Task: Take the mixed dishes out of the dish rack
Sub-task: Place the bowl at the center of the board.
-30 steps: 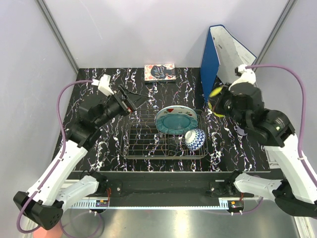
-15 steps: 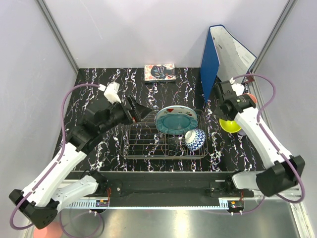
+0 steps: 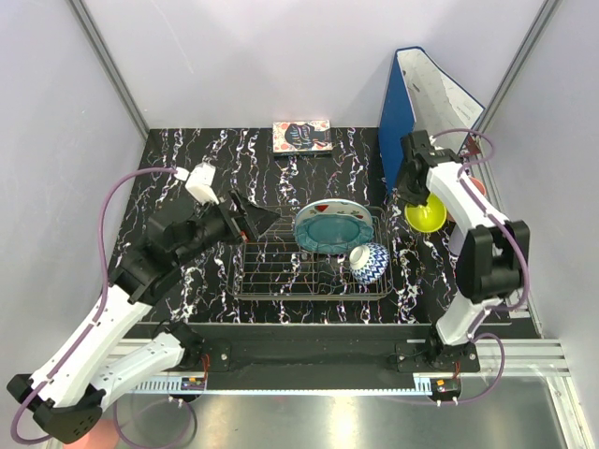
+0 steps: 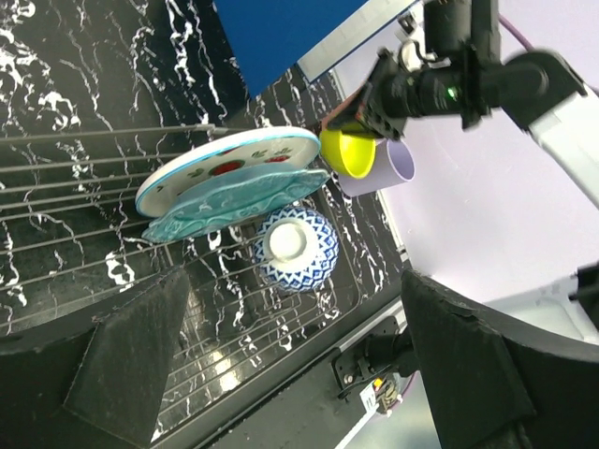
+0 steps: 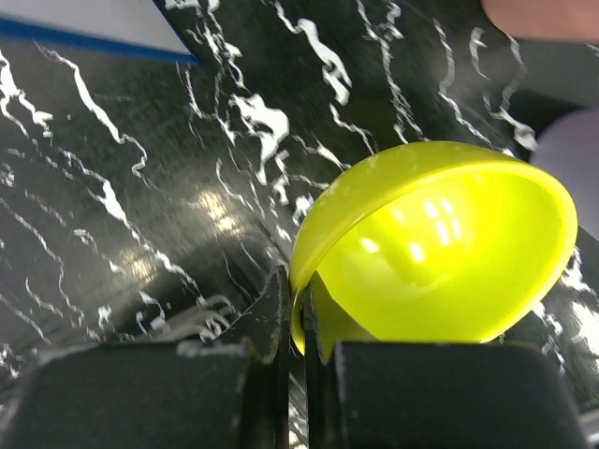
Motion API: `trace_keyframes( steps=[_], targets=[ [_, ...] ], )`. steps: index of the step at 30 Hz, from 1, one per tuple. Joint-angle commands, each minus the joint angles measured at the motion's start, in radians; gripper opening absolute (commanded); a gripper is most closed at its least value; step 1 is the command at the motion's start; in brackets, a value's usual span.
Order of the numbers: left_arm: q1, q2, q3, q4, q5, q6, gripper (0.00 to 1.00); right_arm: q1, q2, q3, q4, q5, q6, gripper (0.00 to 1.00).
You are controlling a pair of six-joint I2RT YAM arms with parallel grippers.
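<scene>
The grey wire dish rack (image 3: 281, 271) holds a teal scalloped plate (image 3: 332, 232) leaning on a white plate with red marks (image 3: 329, 207). A blue-white bowl (image 3: 370, 263) lies upside down at its right end. My right gripper (image 3: 417, 198) is shut on the rim of the yellow-green bowl (image 3: 426, 216), tilted over the table right of the rack; its jaws (image 5: 301, 323) pinch the bowl (image 5: 440, 253). The lilac cup (image 4: 391, 170) and pink cup (image 5: 543, 14) stand beside it. My left gripper (image 3: 262, 217) is open and empty over the rack's back-left corner.
A blue binder (image 3: 398, 117) stands upright at the back right, just behind the right gripper. A patterned book (image 3: 302, 137) lies at the back centre. The cage walls close in both sides, and the right arm's links cover the table's right edge.
The right arm has folded back and carried the yellow-green bowl from near the binder down to the table right of the rack. The left gripper has edged toward the front.
</scene>
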Motion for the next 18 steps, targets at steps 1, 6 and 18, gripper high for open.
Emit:
trace_keyframes(
  steps=[1,6,18],
  targets=[
    [-0.007,-0.012,-0.016,-0.006,-0.020,0.007,0.99,-0.008,0.072,0.094,0.038,-0.006,-0.028,0.00],
    [-0.005,-0.012,-0.026,-0.029,-0.032,0.008,0.99,-0.024,0.155,0.117,0.039,-0.006,-0.043,0.00],
    [-0.005,-0.006,-0.045,-0.058,-0.060,0.012,0.99,-0.027,0.252,0.123,0.053,-0.016,-0.072,0.07]
  ],
)
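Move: The right hand already has the yellow bowl pinched by its rim. The spot on the board where it is to go lies roughly 12 cm below this hand, level with it and some 3 cm to its right. Beyond that, 12 cm right and 4 cm ahead of the hand, stands the orange cup, the purple cup 14 cm right and 3 cm back; the blue-white bowl is 9 cm left and 11 cm back. From the left hand the spot lies about 15 cm ahead, 33 right, 30 below. Lowering the yellow bowl about 7 cm towards the open board left of the cups, the right hand also eases some 2.5 cm forward early on, then goes straight down, tipping its fingers nearly 10 degrees steeper and keeping the rim pinched. Meanwhile the open, empty left hand sinks roughly 4 cm towards the rack, its fingers tilting slightly down. ##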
